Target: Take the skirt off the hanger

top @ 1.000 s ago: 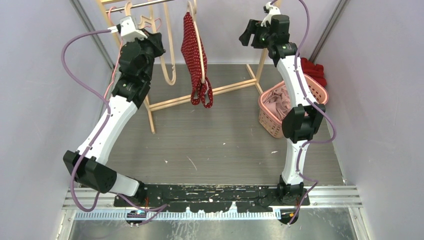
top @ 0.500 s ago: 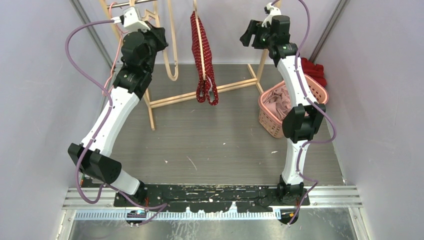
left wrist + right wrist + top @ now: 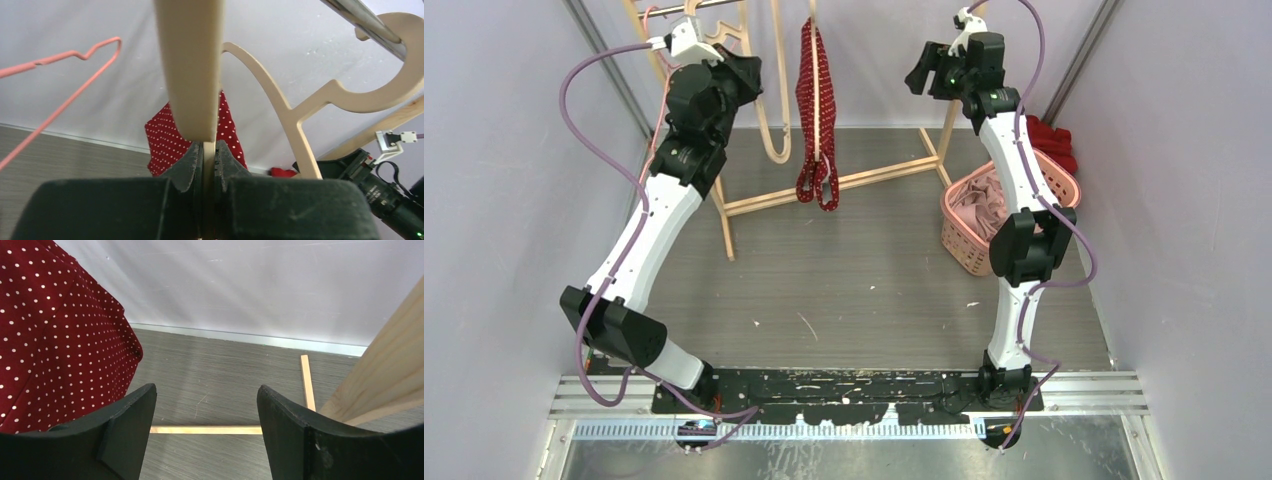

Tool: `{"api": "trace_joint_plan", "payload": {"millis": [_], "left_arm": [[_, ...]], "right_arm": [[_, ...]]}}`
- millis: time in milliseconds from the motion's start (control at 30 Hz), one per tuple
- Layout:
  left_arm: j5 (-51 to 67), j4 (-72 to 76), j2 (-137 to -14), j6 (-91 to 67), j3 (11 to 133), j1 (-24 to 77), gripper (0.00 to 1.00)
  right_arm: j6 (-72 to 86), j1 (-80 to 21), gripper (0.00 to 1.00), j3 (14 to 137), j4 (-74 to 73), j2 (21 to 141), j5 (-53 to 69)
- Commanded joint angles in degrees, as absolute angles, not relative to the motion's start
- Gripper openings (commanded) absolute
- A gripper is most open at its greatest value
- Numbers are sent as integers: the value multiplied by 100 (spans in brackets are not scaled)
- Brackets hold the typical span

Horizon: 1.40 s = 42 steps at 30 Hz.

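A red skirt with white dots point(image 3: 815, 118) hangs on a wooden hanger point(image 3: 820, 90) from the rail at the back. It also shows in the left wrist view point(image 3: 162, 140) and the right wrist view point(image 3: 60, 340). My left gripper point(image 3: 746, 74) is shut on a bare beige hanger point(image 3: 771, 110) just left of the skirt; the jaws point(image 3: 208, 150) pinch its thin arm point(image 3: 192, 75). My right gripper point(image 3: 921, 73) is open and empty, to the right of the skirt, its jaws point(image 3: 205, 410) wide apart above the floor.
A wooden rack frame point(image 3: 844, 185) stands at the back with a metal rail point(image 3: 370, 25). Another wooden hanger point(image 3: 350, 95) and a pink wire hanger point(image 3: 60, 65) hang there. A pink basket point(image 3: 1009, 215) of clothes sits at the right, with a red cloth point(image 3: 1049, 140) behind it.
My left gripper has moved slightly right with the beige hanger in it. The skirt has swung right, then back left. The right arm has not moved.
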<state>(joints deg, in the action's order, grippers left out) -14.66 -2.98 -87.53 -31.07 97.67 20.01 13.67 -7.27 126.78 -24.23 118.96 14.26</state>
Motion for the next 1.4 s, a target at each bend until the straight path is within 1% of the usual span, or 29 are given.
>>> {"api": "trace_joint_plan", "payload": {"millis": [0,167,333,533,700,867,967,1000,1033,1067,1133,1233,1367], "left_arm": [[-1068,378,-8594,-3505,9751,1937,0],[-997,256,-8630,-3736,9928,1908,0],[-1094,-655,-8818,-3603,10502,1909,0],[-1519,-1869,-9061,-2849,11038,1906,0],[-1570,-2640,-9258,-2528,11335,1901,0],[-1623,-2860,-9221,-2452,11202,1903,0],[-1666,-3010,-9287,-2301,11354,1898,0],[-1698,-3111,-9328,-2249,11437,1898,2],[-1743,-3206,-9355,-2191,11505,1898,6],[-1795,-3268,-9375,-2125,11540,1904,14],[-1932,-3296,-9348,-2015,11519,1901,22],[-2154,-3261,-9273,-1817,11467,1903,29],[-2274,-3037,-9085,-1607,11371,1898,32]], "right_arm": [[1432,-659,78,12652,-2191,11461,1389],[1418,-659,78,12644,-2198,11430,1389],[1469,-659,78,12619,-2168,11413,1404],[1523,-659,78,12622,-2136,11391,1441],[1533,-658,78,12613,-2127,11369,1455],[1529,-657,78,12597,-2129,11340,1451],[1536,-657,78,12590,-2129,11330,1450],[1538,-657,78,12586,-2125,11329,1450],[1535,-653,78,12586,-2123,11329,1452],[1533,-646,78,12590,-2119,11329,1450],[1525,-654,78,12584,-2126,11321,1450],[1510,-651,78,12582,-2135,11312,1437],[1495,-653,78,12560,-2128,11307,1433]]}}
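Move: The empty wooden hanger is still pinched in the left hand, its hook about the metal rod, which passes roughly 13 cm above the hand, 6 cm to its left and 4 cm ahead. The dotted garment hangs some 14 cm ahead of this hand, 9 cm to its right and 12 cm lower; the pink hanger is around 13 cm left and 3 cm ahead. From the right hand, that part of the rod lies about 34 cm left, 5 cm back and 27 cm up. The empty wooden hanger is eased about 1 cm right and up by the left hand, then taken the other way beneath the rod, about 5 cm down and 4 cm left towards the pink hanger, while the wrist rolls its left side up and tips down roughly 20 degrees. Near the end the closed fingers part about a quarter of their range around the wood, still sinking and moving left. ##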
